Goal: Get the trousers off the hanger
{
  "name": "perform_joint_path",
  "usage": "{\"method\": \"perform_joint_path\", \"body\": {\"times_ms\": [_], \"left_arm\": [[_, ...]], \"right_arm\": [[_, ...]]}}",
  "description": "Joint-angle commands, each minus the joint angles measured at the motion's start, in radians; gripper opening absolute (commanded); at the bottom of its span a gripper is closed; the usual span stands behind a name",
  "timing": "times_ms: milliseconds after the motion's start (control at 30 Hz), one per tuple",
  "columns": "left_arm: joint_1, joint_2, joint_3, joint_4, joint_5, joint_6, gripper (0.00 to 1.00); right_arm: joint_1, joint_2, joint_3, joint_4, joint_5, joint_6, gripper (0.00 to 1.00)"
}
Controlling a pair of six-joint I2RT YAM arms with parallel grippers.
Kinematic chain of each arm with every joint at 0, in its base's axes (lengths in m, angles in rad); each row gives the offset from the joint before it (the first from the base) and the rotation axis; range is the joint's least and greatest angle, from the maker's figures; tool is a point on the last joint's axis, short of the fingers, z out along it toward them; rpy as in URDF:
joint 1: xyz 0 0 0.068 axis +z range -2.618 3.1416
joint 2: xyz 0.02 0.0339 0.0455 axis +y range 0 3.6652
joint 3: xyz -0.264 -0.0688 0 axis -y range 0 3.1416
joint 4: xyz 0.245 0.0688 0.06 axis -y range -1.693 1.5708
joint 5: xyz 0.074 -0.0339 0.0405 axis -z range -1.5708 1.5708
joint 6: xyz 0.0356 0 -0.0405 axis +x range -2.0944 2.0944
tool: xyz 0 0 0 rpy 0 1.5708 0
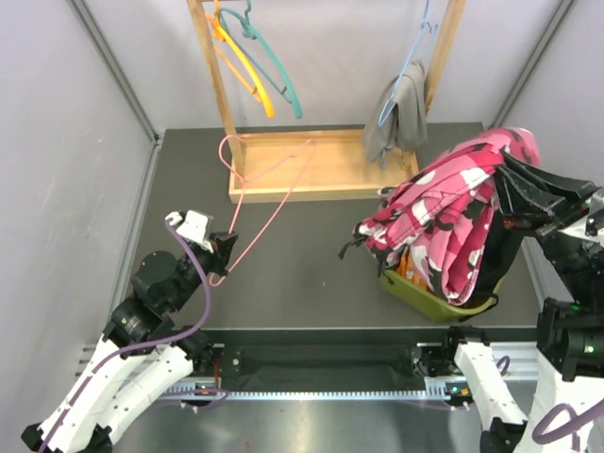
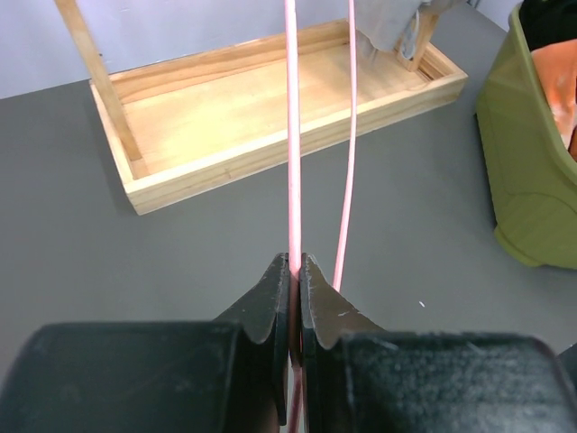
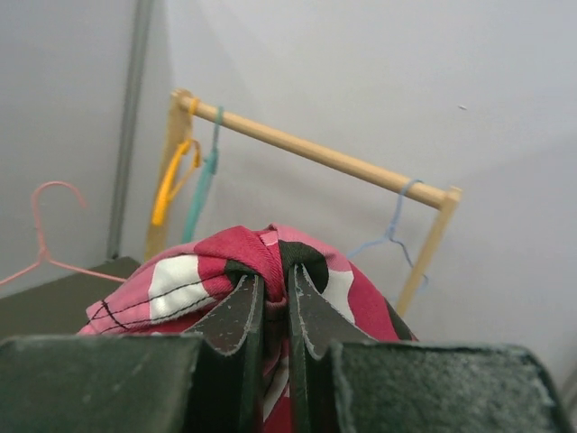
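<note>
My right gripper [image 1: 510, 184] [image 3: 275, 275] is shut on a bunched fold of the pink-and-dark floral trousers [image 1: 444, 208] [image 3: 180, 280]. It holds them up over the green bin [image 1: 425, 293] at the right, and they drape down onto it. Free of cloth, the pink wire hanger [image 1: 274, 203] [image 2: 292, 135] is held up in front of the wooden base by my left gripper [image 1: 226, 247] [image 2: 295, 262], which is shut on its wire. Light grey trousers [image 1: 396, 118] hang from a blue hanger [image 1: 415, 47] on the rack. Orange cloth [image 2: 559, 81] shows inside the bin.
The wooden rack's base tray [image 1: 321, 170] [image 2: 270, 117] sits at the back of the dark table, its rail [image 3: 315, 153] overhead. An orange hanger [image 1: 247, 66] and a teal hanger [image 1: 274, 61] hang bare at the rail's left end. Grey walls close in both sides.
</note>
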Motion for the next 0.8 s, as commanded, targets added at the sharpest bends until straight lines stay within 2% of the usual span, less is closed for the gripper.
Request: {"method": "perform_joint_path", "body": {"times_ms": [0, 133, 367, 600, 767], "left_arm": [[0.0, 0.01, 0.026, 0.034, 0.045, 0.032, 0.0], [0.0, 0.031, 0.058, 0.041, 0.068, 0.052, 0.0], [0.0, 0.091, 0.126, 0.052, 0.117, 0.083, 0.0], [0.0, 0.142, 0.178, 0.08, 0.137, 0.127, 0.0], [0.0, 0.217, 0.235, 0.104, 0.141, 0.129, 0.0]], "right_arm": [[-0.032, -0.041, -0.008, -0.027, 0.294, -0.116, 0.0], [-0.049, -0.076, -0.051, -0.097, 0.475, -0.136, 0.0], [-0.049, -0.068, -0.177, -0.146, 0.662, -0.163, 0.0], [-0.056, 0.112, -0.355, -0.134, 0.685, -0.232, 0.0], [-0.082, 0.266, -0.459, -0.12, 0.531, -0.229, 0.0]]}}
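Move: About 15 cm ahead of the right hand, 10 cm to its right and close to 50 cm below lies the green basket for the held pink trousers; the grey trousers hang some 36 cm ahead, 3 cm to the left and 28 cm lower. From the left hand, still holding the empty pink hanger, the rack rail's middle is roughly 30 cm ahead, 15 cm right and 18 cm up, the yellow hanger 28 cm straight ahead and 10 cm up. Keeping the pink trousers pinched, the right hand swings right and forward, then plunges into an ever steeper drop towards the green basket, about 25 cm down in all, while the wrist turns clockwise and tips from pointing upward to downward, some 40 degrees each. The left hand, fingers still shut on the pink hanger, drifts right and then rises about 4 cm. ##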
